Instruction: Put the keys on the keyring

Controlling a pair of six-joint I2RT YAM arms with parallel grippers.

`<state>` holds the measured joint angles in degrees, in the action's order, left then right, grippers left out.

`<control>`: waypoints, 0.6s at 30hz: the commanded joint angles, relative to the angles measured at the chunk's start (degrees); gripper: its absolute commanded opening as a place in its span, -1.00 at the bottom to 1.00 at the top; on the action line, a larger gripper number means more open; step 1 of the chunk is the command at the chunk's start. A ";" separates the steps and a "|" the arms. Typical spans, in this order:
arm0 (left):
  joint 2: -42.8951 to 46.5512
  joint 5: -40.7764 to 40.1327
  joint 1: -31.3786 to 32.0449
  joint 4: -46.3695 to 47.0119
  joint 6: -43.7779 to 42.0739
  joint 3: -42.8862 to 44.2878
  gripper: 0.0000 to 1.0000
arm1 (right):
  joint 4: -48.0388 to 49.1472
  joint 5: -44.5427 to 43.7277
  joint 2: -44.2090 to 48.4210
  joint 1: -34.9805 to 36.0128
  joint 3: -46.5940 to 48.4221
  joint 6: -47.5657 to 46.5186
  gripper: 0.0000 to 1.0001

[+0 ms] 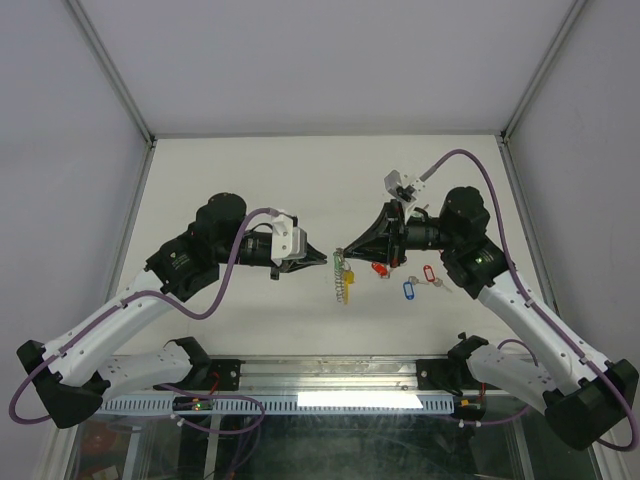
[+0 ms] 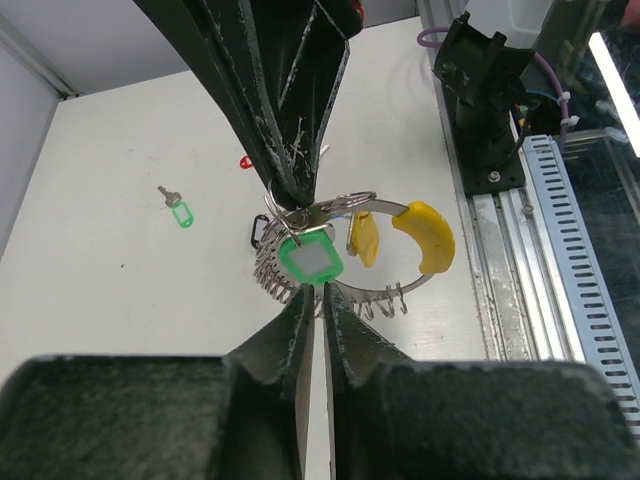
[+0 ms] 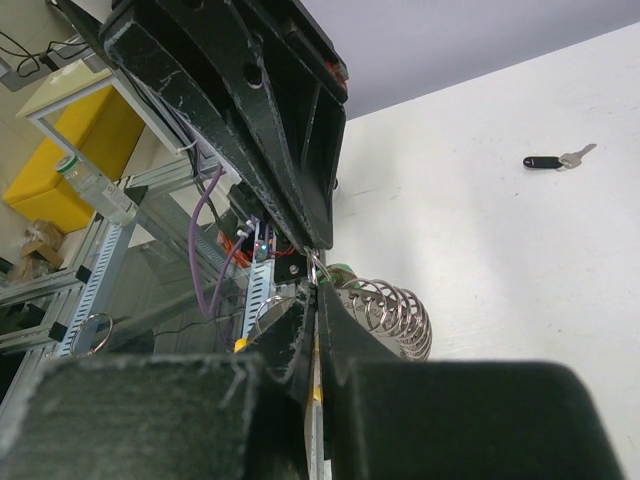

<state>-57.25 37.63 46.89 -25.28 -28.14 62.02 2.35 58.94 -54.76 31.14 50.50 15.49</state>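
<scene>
The keyring (image 2: 395, 292), a coiled silvery ring with a yellow segment (image 2: 425, 235), hangs above the table with my right gripper (image 2: 300, 203) shut on its upper band. A green-tagged key (image 2: 312, 258) and a yellow-tagged key (image 2: 365, 240) hang on it. My left gripper (image 2: 320, 297) is shut, its tips just short of the green tag. In the top view the two grippers face each other, left gripper (image 1: 325, 258) and right gripper (image 1: 342, 248), with a small gap between the left tips and the keyring (image 1: 343, 282). In the right wrist view my right gripper (image 3: 318, 287) clamps the band beside the coil (image 3: 400, 320).
Loose keys lie on the table: a red-tagged key (image 1: 379, 269), a blue-tagged key (image 1: 408, 290) and another red-tagged key (image 1: 430, 273) under the right arm, a green-tagged key (image 2: 178, 209) farther off, and a black-tagged key (image 3: 545, 161). The aluminium rail (image 2: 560, 250) runs along the near table edge.
</scene>
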 commanded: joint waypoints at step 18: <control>0.89 2.25 0.50 16.81 8.35 -3.62 -0.21 | 5.65 1.53 0.89 -0.37 -0.45 1.98 -1.00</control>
<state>-55.88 38.09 46.89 -13.21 -21.58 59.07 3.97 59.42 -54.72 31.09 49.71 16.38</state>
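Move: The green key tag, hanging on the keyring pinched in the right fingertips, lies about 3 cm to the right of the shut left fingertips, level with them in height and straight across. Some 2 cm nearer the bases than the left hand and 4 cm to its right hangs the yellow key tag; the keyring's yellow part is about 5 cm back, 4 cm right and 3 cm lower. From the right hand, the green tag is roughly 1 cm back, 1 cm left and 1 cm below. Upward by about 3 cm goes the left hand, sinking back a touch at the end and edging about 1 cm right towards the right fingertips, while its shut fingers spread to some 40 percent of full opening. The wrist tips the fingers up by some 10 degrees, nearly to level. The right hand stays put and keeps its pinch on the keyring. ##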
